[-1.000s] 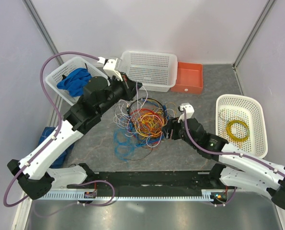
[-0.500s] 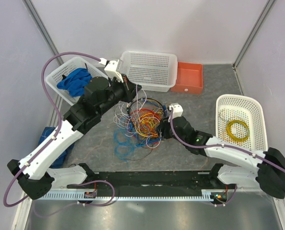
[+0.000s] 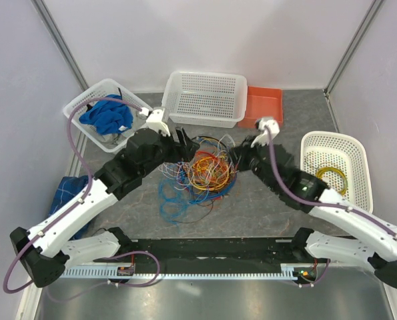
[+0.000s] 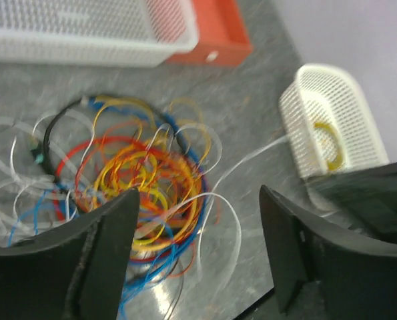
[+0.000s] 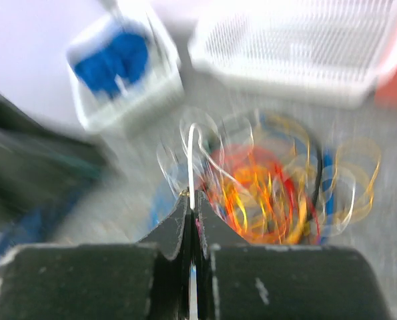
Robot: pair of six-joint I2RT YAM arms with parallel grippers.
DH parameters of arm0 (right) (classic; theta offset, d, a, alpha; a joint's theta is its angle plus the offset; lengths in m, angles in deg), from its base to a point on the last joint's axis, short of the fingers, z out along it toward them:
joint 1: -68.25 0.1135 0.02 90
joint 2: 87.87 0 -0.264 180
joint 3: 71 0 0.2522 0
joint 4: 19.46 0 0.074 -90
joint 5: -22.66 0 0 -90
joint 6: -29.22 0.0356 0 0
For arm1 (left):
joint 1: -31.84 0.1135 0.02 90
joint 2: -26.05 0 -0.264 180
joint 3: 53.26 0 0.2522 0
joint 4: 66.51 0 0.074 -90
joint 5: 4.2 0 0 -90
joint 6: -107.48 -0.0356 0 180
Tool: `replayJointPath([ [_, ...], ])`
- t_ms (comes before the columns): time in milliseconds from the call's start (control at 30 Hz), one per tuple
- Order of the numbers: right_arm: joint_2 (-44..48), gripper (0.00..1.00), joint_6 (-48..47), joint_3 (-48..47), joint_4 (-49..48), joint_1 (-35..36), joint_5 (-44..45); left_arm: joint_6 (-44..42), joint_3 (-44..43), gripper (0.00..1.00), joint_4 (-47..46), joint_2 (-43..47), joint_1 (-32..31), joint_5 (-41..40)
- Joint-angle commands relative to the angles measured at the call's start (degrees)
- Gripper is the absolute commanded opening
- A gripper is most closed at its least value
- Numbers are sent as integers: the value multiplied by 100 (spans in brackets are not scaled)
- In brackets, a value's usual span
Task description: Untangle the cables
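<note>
The cables (image 3: 201, 172) lie in a tangled bunch of yellow, orange, red, blue, black and white loops at the table's middle. They also show in the left wrist view (image 4: 138, 180) and, blurred, in the right wrist view (image 5: 271, 193). My left gripper (image 3: 187, 141) hangs open over the bunch's left far edge. In its wrist view (image 4: 198, 250) a white loop (image 4: 233, 217) lies between the wide-apart fingers, apart from both. My right gripper (image 3: 233, 155) is at the bunch's right edge. In its wrist view (image 5: 193, 200) it is shut on a thin white cable (image 5: 192, 160).
A white basket (image 3: 208, 98) and an orange tray (image 3: 265, 107) stand at the back. A basket with blue cloth (image 3: 105, 115) is back left. A basket (image 3: 336, 150) holding a yellow coil (image 3: 331, 179) is at the right. A blue object (image 3: 68, 193) lies at the left.
My right gripper went into the bunch's right side, then drew up and back with the white cable in it. My left gripper came nearer, down over the bunch's left edge.
</note>
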Motion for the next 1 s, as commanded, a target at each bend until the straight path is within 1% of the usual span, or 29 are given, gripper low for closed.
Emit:
replayJointPath([
  [0,-14,0,-572,-1400,874,20,1086,689,538,99,-2,189,-24,-406],
  [33,-172,0,-634,-1767,1102,11,1298,742,601,100,7,207,-24,-475],
  [100,-409,0,-705,-2051,1165,-6,1640,891,758,100,68,207,-24,-485],
  [167,-603,0,-775,-2403,1183,-59,1782,1093,873,100,103,198,-24,-459],
  [267,-1034,0,-749,-2816,1201,-384,1810,1356,1137,100,147,224,-24,-432],
  [400,-1499,0,-608,-3343,1105,-1103,1538,1612,1532,100,156,347,-24,-371],
  [433,-1579,0,-643,-3571,956,-1157,1572,1717,1585,100,156,374,-15,-344],
  [567,-2167,0,-775,-4424,928,-1430,1817,1894,1805,100,165,505,-24,-318],
  [700,-2712,0,-697,-5346,981,-1886,1564,1955,2050,100,156,646,-24,-327],
  [833,-3090,0,-714,-6566,1200,-1931,1221,2017,2209,100,148,716,-24,-309],
  [933,-3276,0,-600,-6964,1472,-1931,966,2052,2288,100,104,787,-24,-344],
  [967,-3267,0,-574,-6974,1491,-1931,913,2035,2315,100,-70,813,-24,-344],
])
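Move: The right hand already pinches a white cable, with the cable tangle it comes from about 26 cm below, 4 cm ahead and 6 cm to the left. From that hand the orange bin stands some 28 cm farther out and 14 cm to the right, and the long white basket about 30 cm out and 7 cm left, both about 25 cm lower. For the empty left hand, the tangle is about 28 cm below, 3 cm ahead and 6 cm to the right. Keeping the white cable pinched in shut fingers, the right hand draws it up and away from the tangle: first about 13 cm up, then mainly forward while edging right, then climbing again, some 26 cm up, 15 cm forward and 9 cm right in all, as the wrist swings about 30 degrees clockwise and tips upward. Meanwhile the empty left hand finishes opening and sinks about 14 cm towards the tangle, easing slightly back and left and tipping its fingers some 20 degrees further down. ##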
